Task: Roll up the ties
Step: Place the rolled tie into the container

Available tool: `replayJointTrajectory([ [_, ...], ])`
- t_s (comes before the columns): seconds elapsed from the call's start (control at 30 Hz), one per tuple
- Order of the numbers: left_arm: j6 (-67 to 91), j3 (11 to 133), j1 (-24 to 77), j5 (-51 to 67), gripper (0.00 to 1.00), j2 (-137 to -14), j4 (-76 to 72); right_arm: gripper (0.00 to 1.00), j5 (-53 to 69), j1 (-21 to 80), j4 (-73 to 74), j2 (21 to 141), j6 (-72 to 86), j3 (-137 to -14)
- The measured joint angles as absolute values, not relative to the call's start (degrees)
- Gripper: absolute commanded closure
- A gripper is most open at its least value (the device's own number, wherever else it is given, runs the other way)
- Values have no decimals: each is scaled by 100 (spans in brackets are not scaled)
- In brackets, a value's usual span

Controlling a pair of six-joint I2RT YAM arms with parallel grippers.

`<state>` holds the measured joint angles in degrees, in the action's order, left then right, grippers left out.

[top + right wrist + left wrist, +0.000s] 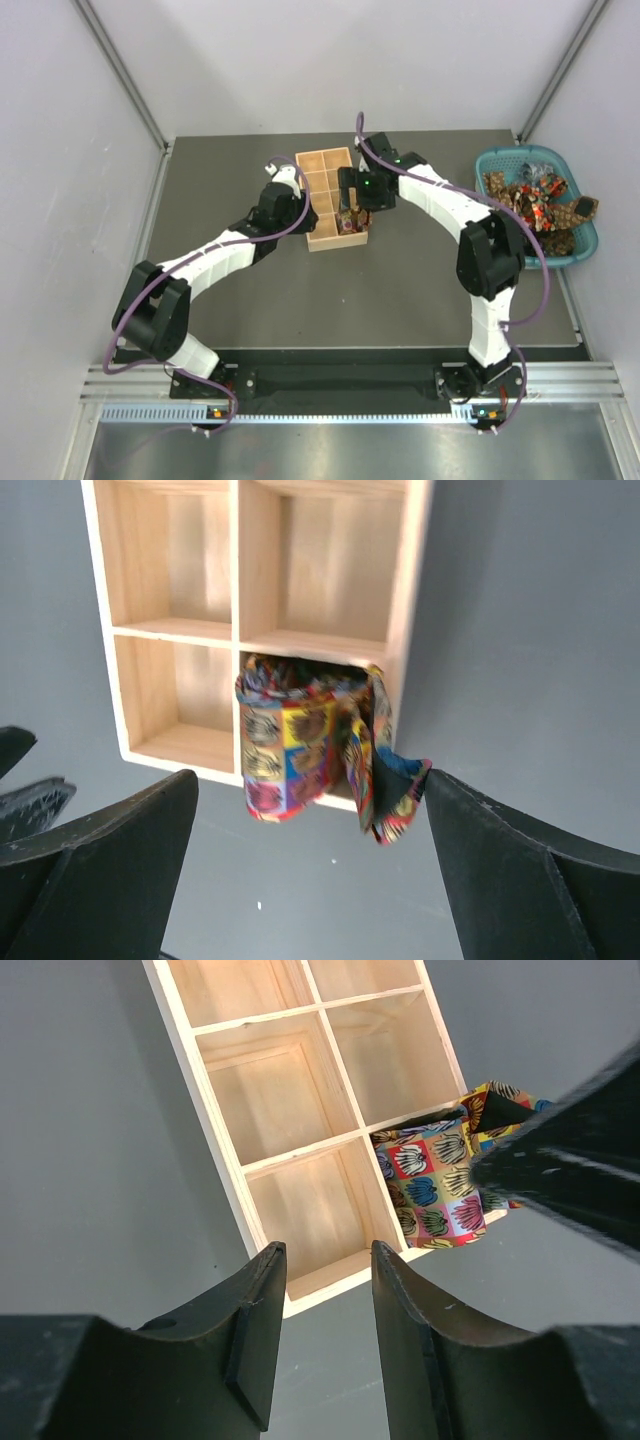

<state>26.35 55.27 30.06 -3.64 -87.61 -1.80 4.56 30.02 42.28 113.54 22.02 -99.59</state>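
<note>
A rolled tie (285, 748) with bright printed squares stands in the near right compartment of the wooden tray (408, 600). Its loose end (385, 795) hangs over the tray's right rim and touches the tip of one right finger. My right gripper (310, 773) is open wide around the roll, gripping nothing. My left gripper (327, 1245) is partly open and empty, just short of the tray's near edge (330, 1280), with the tie (435, 1185) to its right. From above, both grippers (352, 205) (305, 214) meet at the tray's near end (318, 243). More ties (535, 198) are heaped in the basket.
The teal basket (588, 240) sits at the table's right edge. The tray's other compartments (275, 1095) hold nothing. Grey walls close in the table on the left, back and right. The right arm's finger (570, 1175) crosses the left wrist view.
</note>
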Motion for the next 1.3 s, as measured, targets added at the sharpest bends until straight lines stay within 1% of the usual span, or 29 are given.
replayJointTrajectory([
  [0.1,2596,5527,3006,-375,55,-8761,-174,6,464,3092,4187,11555,2202,-10029],
  [0.2,2556,5527,3006,-390,55,-8761,-169,12,462,3144,4191,11636,2202,-10029],
  [0.23,2550,5527,3006,-392,55,-8759,-167,20,464,3157,4191,11642,2204,-10029],
  [0.33,2536,5527,3006,-392,55,-8757,-167,31,486,3183,4156,11644,2198,-10029],
  [0.4,2536,5527,3006,-392,55,-8757,-165,32,486,3216,4152,11649,2200,-10029],
  [0.5,2534,5527,3006,-390,55,-8750,-165,38,458,3317,4147,11705,2202,-10064],
  [0.53,2534,5527,3006,-392,55,-8748,-165,46,434,3363,4147,11738,2202,-10097],
  [0.57,2534,5527,3009,-390,55,-8748,-165,50,392,3411,4152,11786,2185,-10141],
  [0.63,2532,5527,3011,-392,55,-8748,-161,57,257,3496,4169,11861,2196,-10213],
  [0.9,2532,5527,3013,-390,55,-8746,-154,57,-672,3811,4545,12160,2156,-10737],
  [1.17,2530,5527,3033,-392,55,-8746,-150,69,-1232,3981,4713,12243,2058,-10888],
  [1.23,2530,5527,3044,-390,55,-8746,-148,75,-1304,4003,4729,12245,2047,-10897],
  [1.3,2528,5527,3050,-390,55,-8746,-148,77,-1361,4016,4788,12256,2029,-10965],
])
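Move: The rolled tie, bulging from the container's near right compartment, lies about 3 cm to the right gripper's left, 1 cm back and 4 cm below its open fingers. The empty near left compartment is about 9 cm left and 1 cm back; the empty compartment just beyond the tie is 5 cm ahead and 3 cm left. From the left gripper, the tie lies roughly 7 cm right, 2 cm ahead and 5 cm lower. Bring the wide-open right gripper left about 3.5 cm and down 2.5 cm onto the rolled tie, closing the fingers most of the way as it goes, until the tips pinch the tie's loose end and roll together in the compartment. Once there, tilt the wrist some 15 degrees so the fingers point more nearly straight down, still closing. ##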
